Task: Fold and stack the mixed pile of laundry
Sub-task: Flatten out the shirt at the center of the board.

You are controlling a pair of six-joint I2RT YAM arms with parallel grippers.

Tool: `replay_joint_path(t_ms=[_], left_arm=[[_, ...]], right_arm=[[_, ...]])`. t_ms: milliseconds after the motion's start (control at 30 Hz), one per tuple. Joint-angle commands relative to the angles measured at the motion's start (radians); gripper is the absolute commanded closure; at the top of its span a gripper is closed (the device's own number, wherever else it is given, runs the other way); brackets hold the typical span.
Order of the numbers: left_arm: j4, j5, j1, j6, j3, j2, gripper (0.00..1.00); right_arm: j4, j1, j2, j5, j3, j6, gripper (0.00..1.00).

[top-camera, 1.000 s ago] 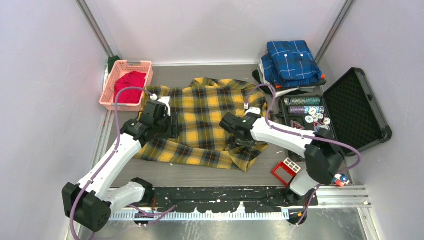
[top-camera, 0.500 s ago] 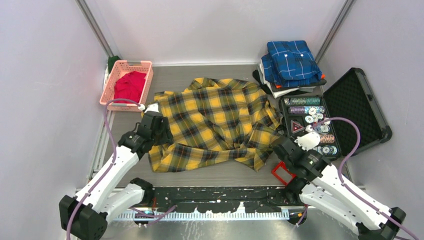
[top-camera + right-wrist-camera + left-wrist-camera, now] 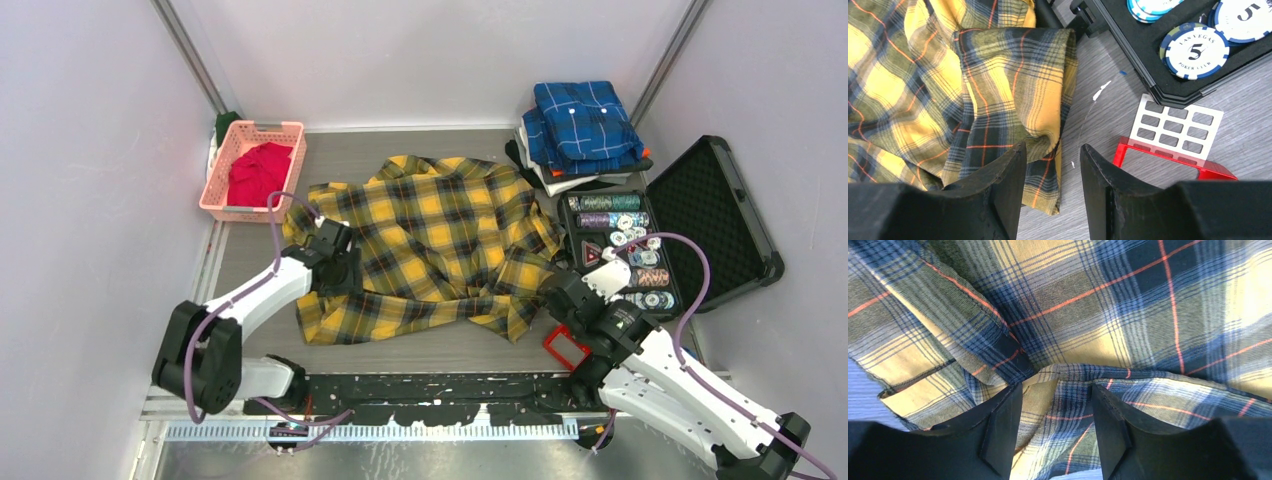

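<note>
The yellow-and-black plaid shirt (image 3: 440, 230) lies spread and rumpled across the middle of the table. My left gripper (image 3: 345, 270) hovers low over its left part. In the left wrist view this gripper (image 3: 1055, 387) stands open, with a raised fold of plaid cloth (image 3: 1073, 405) between its fingers, not pinched. My right gripper (image 3: 555, 290) is at the shirt's lower right corner. The right wrist view shows it (image 3: 1050, 147) open, with the hem corner (image 3: 1048, 175) lying under the gap. The red T-shirt (image 3: 258, 170) lies bunched in the pink basket (image 3: 215, 195).
A folded blue plaid shirt (image 3: 585, 120) tops a stack at the back right. An open black case (image 3: 710, 215) holds poker chips (image 3: 1192, 52), and a red-and-white rack (image 3: 1173, 130) lies close to my right gripper. Grey walls close in on both sides.
My right arm pulled back from the shirt's right part to its lower right corner and opened, letting go of the cloth. The shirt shifted right. My left gripper came down low over the shirt.
</note>
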Motion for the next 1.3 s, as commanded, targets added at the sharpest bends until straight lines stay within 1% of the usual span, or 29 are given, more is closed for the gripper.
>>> replay_joint_path(t_ms=[0,67,100,133,200,233,300,433,567,700,767,867,1000,1100,1167,1267], left_arm=[[0.065,0.009,-0.006,0.035,0.030,0.071,0.45],[0.078,0.010,-0.010,0.032,0.030,0.096,0.48],[0.081,0.009,-0.014,0.030,0.032,0.103,0.56],[0.081,0.008,-0.019,0.027,0.034,0.107,0.69],[0.066,-0.003,-0.032,0.014,0.044,0.091,0.87],[0.050,-0.022,-0.040,0.007,0.050,0.078,0.94],[-0.011,-0.061,-0.066,-0.008,0.068,0.042,0.99],[-0.132,-0.128,-0.114,-0.046,0.093,-0.041,0.99],[-0.217,-0.141,-0.127,-0.100,0.084,-0.151,0.99],[-0.326,-0.129,-0.141,-0.195,0.074,-0.259,1.00],[-0.376,-0.130,-0.192,-0.259,0.081,-0.303,1.00],[-0.499,-0.073,-0.233,-0.323,0.121,-0.329,1.00],[-0.680,-0.050,-0.257,-0.341,0.146,-0.368,1.00],[-0.752,0.001,-0.260,-0.327,0.135,-0.439,1.00],[-0.788,0.048,-0.260,-0.304,0.129,-0.474,1.00],[-0.854,0.070,-0.261,-0.265,0.130,-0.480,1.00]], right_arm=[[0.037,0.000,-0.002,0.019,0.046,-0.034,0.51],[0.038,0.000,-0.004,0.014,0.046,-0.038,0.51],[0.037,-0.001,-0.006,0.012,0.045,-0.040,0.52],[0.035,0.000,-0.009,0.010,0.046,-0.043,0.52],[0.028,0.000,-0.015,0.011,0.049,-0.049,0.52],[0.022,0.000,-0.019,0.014,0.052,-0.050,0.52],[0.014,-0.001,-0.027,0.017,0.072,-0.057,0.52],[0.011,0.000,-0.033,0.005,0.125,-0.084,0.51],[0.021,0.000,-0.018,0.008,0.177,-0.120,0.50],[0.060,0.000,0.006,0.018,0.214,-0.154,0.50],[0.107,0.000,0.030,0.012,0.225,-0.180,0.50],[0.183,0.000,0.109,-0.028,0.248,-0.222,0.49],[0.272,0.000,0.283,-0.161,0.308,-0.285,0.50],[0.298,0.000,0.431,-0.275,0.350,-0.314,0.51],[0.333,0.000,0.519,-0.395,0.356,-0.330,0.52],[0.400,0.003,0.645,-0.566,0.356,-0.350,0.56]])
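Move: A raised fold near the shirt's left front lies right under the left hand, about 2 cm down; the shirt's middle is some 9 cm ahead and 15 cm right of that hand, and the pink basket about 26 cm ahead, 16 cm left. The right hand's crumpled fold lies some 7 cm ahead, 13 cm left and 8 cm below; the shirt's right front corner is about 4 cm left and level with it, the red frame 5 cm right and 3 cm back. The left hand sinks about 2 cm with open fingers, shuts on the fold and keeps that pinch as it lifts some 10 cm and then draws the shirt's left front about 14 cm back towards the base. The right hand, empty and still open, waits, rises about 7 cm, then swings left and forward over the shirt's right part, turning some 20 degrees counter-clockwise and sinking towards the crumpled fold. ##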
